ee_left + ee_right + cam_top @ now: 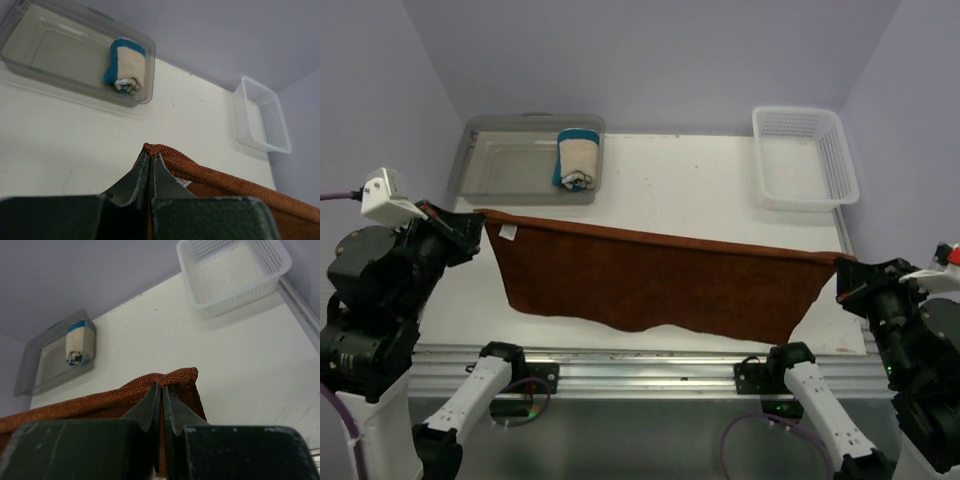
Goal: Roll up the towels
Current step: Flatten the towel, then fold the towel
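A rust-brown towel (660, 280) hangs stretched wide above the table, its top edge taut from left to right. My left gripper (477, 222) is shut on its upper left corner (150, 148), where a white label shows. On the upper right corner (185, 374) my right gripper (842, 272) is shut. The towel's lower edge droops toward the table's near edge. A cream towel with blue edges (576, 158) lies rolled up in the clear bin (500, 165); it also shows in the left wrist view (126, 65) and the right wrist view (80, 342).
A white mesh basket (840, 160) stands at the back right of the white table (690, 185). The clear bin sits at the back left. A metal rail (640, 365) runs along the near edge between the arm bases.
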Controlling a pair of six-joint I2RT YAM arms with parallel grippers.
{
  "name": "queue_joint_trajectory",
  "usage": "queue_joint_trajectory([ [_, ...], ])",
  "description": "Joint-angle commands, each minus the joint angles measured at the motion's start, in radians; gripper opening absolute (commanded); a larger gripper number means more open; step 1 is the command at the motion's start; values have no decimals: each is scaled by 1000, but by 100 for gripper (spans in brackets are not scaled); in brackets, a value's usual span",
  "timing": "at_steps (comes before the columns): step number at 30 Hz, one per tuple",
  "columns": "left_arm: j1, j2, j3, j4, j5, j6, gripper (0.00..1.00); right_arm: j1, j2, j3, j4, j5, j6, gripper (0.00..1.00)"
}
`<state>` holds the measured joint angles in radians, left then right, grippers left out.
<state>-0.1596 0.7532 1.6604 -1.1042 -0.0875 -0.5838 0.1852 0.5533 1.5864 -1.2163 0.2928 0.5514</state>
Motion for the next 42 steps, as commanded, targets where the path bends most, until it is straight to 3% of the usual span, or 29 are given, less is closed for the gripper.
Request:
queue_joint_trajectory([
  [1, 11, 69, -103, -138, -199, -24, 0, -4, -3, -144, -51, 60, 11, 0],
  [6, 11, 70, -394, 52, -149, -66, 0, -6, 40, -453, 179, 31, 68, 0],
  [10, 12, 220, -621, 283, -159, -88, 0, -6, 183, -644, 423, 57, 61, 0],
  [13, 17, 366, -675, 368, -161, -96, 0, -6, 367, -700, 579, 68, 39, 0],
  [16, 22, 458, -698, 446, -121, -103, 0, -6, 546, -675, 643, 86, 25, 0],
  [25, 61, 629, -640, 503, -61, -88, 0, -6, 807, -566, 751, 71, -13, 0],
  [30, 84, 686, -562, 509, -35, -74, 0, -6, 849, -531, 775, 54, -27, 0],
  [42, 135, 707, -541, 543, 19, -47, 0, -4, 933, -467, 805, 32, -28, 0],
])
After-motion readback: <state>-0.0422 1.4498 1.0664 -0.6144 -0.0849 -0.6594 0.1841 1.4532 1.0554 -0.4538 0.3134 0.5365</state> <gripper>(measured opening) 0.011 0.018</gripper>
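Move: I hold the brown towel by an upper corner in each hand. The bare table spot for my left corner is about 18 cm ahead and 43 below that hand. The grey tray is roughly 46 cm ahead, 8 left; the folded towel inside it 45 ahead, 6 right. For my right hand, the spot is about 26 cm ahead, 4 left, 41 below, and the white basket 48 ahead, 14 right. I swing both pinched corners down fast, some 34 cm with my left and 29 with my right, while reaching forward and tipping the fingers about 45 and 40 degrees downward. Once low, I keep drawing the towel's edge forward, nearly level, towards the tray and basket, about 18 cm in all on my left and 26 on my right, keeping both grips. ##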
